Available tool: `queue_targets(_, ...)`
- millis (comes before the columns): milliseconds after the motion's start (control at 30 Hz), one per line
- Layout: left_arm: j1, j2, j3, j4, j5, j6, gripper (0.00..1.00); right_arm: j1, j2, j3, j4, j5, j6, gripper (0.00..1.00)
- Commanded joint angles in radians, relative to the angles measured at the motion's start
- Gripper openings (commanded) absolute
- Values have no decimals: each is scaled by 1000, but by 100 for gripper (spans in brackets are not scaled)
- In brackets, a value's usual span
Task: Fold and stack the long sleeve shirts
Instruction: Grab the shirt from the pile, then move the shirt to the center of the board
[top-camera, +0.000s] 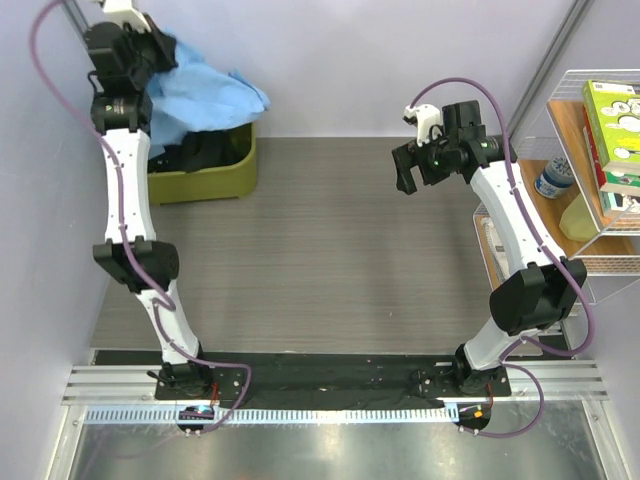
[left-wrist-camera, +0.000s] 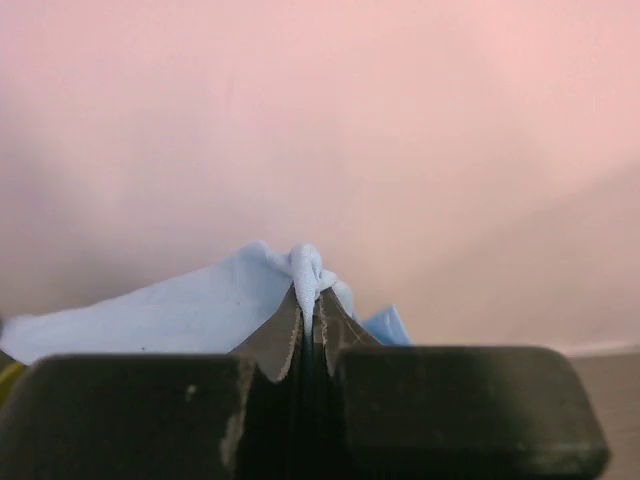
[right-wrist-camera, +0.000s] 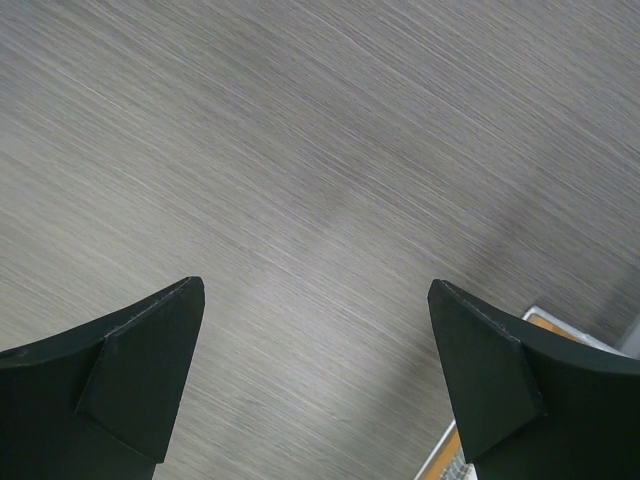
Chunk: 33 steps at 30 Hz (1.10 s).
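A light blue long sleeve shirt bulges out of the olive bin at the back left. My left gripper hovers over that bin, shut on a pinched fold of the shirt; blue cloth spreads out from the tips. Over the right side of the table, my right gripper hangs open. Between its fingertips only bare grey tabletop shows.
Dark cloth lies in the bin under the blue shirt. A wire shelf at the right edge holds green boxes, a bottle and a yellowish container. The grey table spreads between the arms.
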Motion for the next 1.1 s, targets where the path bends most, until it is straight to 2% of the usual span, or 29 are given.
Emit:
queue_targets(0, -68, -121, 54, 222, 123, -160, 0, -2, -15, 36, 40, -72, 44, 100)
queue_targets(33, -124, -132, 54, 235, 126, -148, 0, -2, -11, 40, 40, -78, 47, 100)
queue_targets(233, -301, -193, 67, 290, 108, -95, 0, 0, -11, 59, 44, -110, 70, 100)
queue_targets(433, -448, -233, 72, 337, 152, -134, 0, -2, -31, 47, 52, -111, 92, 100)
queue_targets(667, -622, -247, 127, 481, 40, -113, 0, -23, -39, 39, 60, -122, 121, 100)
queue_targets(833, -741, -242, 167, 589, -49, 14, 0, -46, -34, 39, 68, -127, 141, 100)
queue_targets(1000, -807, -231, 196, 672, -92, 148, 1, -59, -36, 33, 71, -127, 147, 100)
queue_targets(1067, -855, -225, 212, 716, -93, 265, 1, -65, -34, 33, 72, -125, 150, 100)
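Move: Held shut on the pale blue shirt some 48 cm above the table, the left hand has the open middle of the table about 25 cm back and 27 cm to its right. The green bin is about 42 cm below it, 3 cm ahead and 1 cm left, with black cloth inside about 3 cm ahead, 2 cm right and at the same depth. From the right hand, the table's middle lies some 20 cm left, 8 cm back and 25 cm below. Swinging the shirt away from the bin with the left arm, back and to the right about 30 cm each way and nearly as far up: a quick rise with the sideways sweep first, then a further climb while drawing back. The wrist tips from level to point steeply upward, some 50 degrees, and turns clockwise about 40, fingers keeping their pinch on the cloth. ##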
